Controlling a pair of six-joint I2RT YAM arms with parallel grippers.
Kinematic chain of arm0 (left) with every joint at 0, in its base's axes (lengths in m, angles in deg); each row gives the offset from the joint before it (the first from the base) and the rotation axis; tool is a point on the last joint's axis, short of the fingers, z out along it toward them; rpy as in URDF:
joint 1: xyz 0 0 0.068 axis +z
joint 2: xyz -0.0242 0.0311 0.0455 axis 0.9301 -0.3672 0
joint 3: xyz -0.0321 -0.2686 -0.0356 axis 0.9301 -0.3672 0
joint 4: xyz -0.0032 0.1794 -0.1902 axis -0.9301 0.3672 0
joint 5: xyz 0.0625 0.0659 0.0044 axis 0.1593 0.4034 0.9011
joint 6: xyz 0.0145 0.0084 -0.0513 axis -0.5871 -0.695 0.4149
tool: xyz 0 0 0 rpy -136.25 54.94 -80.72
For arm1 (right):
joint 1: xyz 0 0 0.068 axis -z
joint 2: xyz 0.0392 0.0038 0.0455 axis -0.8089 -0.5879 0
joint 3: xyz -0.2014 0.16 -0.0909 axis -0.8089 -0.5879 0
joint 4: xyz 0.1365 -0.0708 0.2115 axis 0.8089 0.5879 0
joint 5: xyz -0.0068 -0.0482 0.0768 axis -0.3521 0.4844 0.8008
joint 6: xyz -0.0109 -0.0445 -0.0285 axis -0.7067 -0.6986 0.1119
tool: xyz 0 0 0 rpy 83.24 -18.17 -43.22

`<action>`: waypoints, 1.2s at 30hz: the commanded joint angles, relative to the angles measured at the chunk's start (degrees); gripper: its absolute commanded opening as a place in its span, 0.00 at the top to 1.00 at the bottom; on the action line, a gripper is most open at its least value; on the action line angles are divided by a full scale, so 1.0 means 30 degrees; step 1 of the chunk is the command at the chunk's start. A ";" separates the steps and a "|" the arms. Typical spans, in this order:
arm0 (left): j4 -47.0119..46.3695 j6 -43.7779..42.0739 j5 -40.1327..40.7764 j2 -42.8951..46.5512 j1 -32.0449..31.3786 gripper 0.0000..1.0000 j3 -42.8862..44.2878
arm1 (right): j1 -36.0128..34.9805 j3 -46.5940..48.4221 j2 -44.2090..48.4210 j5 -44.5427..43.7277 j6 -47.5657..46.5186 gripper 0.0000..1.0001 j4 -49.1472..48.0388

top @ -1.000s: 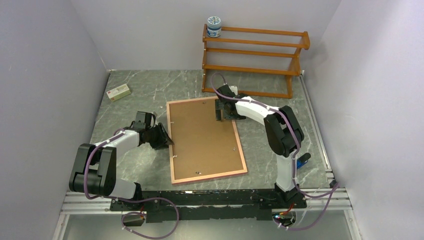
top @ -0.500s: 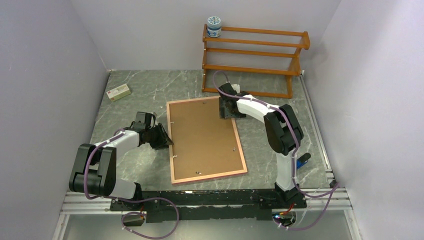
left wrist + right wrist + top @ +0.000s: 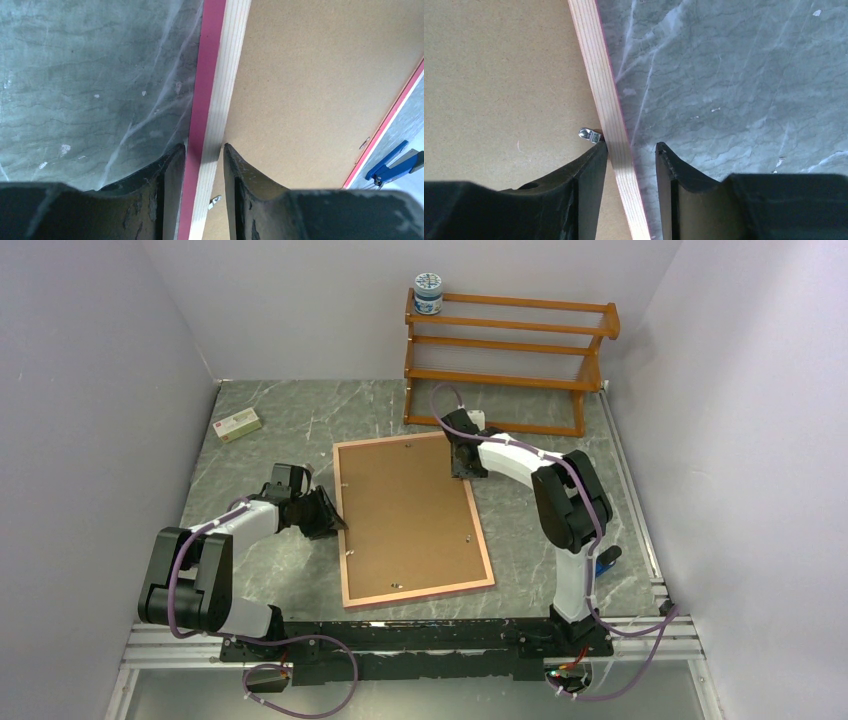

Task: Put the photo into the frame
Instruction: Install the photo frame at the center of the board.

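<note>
The frame (image 3: 420, 593) lies face down on the table, pale wood back up, with a brown fibreboard panel (image 3: 405, 515) filling it. The photo is not visible. My left gripper (image 3: 335, 520) is at the frame's left rail. In the left wrist view it (image 3: 204, 147) is shut on that rail (image 3: 220, 75), one finger on the pink side, the other on the wood side. My right gripper (image 3: 462, 468) straddles the right rail near its far end. In the right wrist view it (image 3: 631, 145) has its left finger against the rail (image 3: 599, 75) by a metal clip (image 3: 589, 134), with a gap at the right finger.
An orange-brown wooden rack (image 3: 510, 340) stands at the back, a white-and-blue jar (image 3: 428, 293) on its top left. A small box (image 3: 238, 424) lies at the back left. A blue clamp (image 3: 603, 562) sits by the right arm's base. Walls close in on both sides.
My right gripper has moved from over the panel out to the frame's right rail, and its jaws have narrowed around it. The left arm and the frame have not moved.
</note>
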 commanded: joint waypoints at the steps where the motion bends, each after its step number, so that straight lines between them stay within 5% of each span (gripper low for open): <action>1: 0.0393 -0.0159 0.0776 -0.0283 -0.0033 0.59 -0.0277 | 0.0286 -0.0435 0.0264 -0.0806 -0.0477 0.57 0.0380; 7: 0.0547 -0.0137 0.0879 -0.0067 -0.0033 0.58 -0.0220 | 0.0352 -0.1138 0.1656 -0.0138 -0.0407 0.54 -0.0315; 16: 0.1055 0.0137 0.1478 0.1098 -0.0033 0.36 -0.0158 | 0.0719 -0.4975 0.7234 0.3150 0.1421 0.16 -0.0498; 27: 0.1572 0.0791 0.1359 0.3107 -0.0033 0.26 -0.0459 | -0.0525 -0.9624 1.0264 0.4522 0.2047 0.14 0.0586; 36: 0.1529 0.1766 0.0654 0.3805 -0.0033 0.26 -0.0876 | -0.3010 -1.1227 1.0024 0.1128 0.3457 0.17 0.0780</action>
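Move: The near right clip, next for the right hand, lies about 16 cm back, level sideways and 2 cm below. The far right clip sits some 2 cm to this hand's left and 1 cm ahead. The left hand's fingers straddle the frame's left rail at the hand point, with the left clip about 5 cm back and 2 cm right; the near right clip is roughly 27 cm to its right and 2 cm back. The right hand opens, arcs back about 17 cm to the near right clip; the left opens and rises. ##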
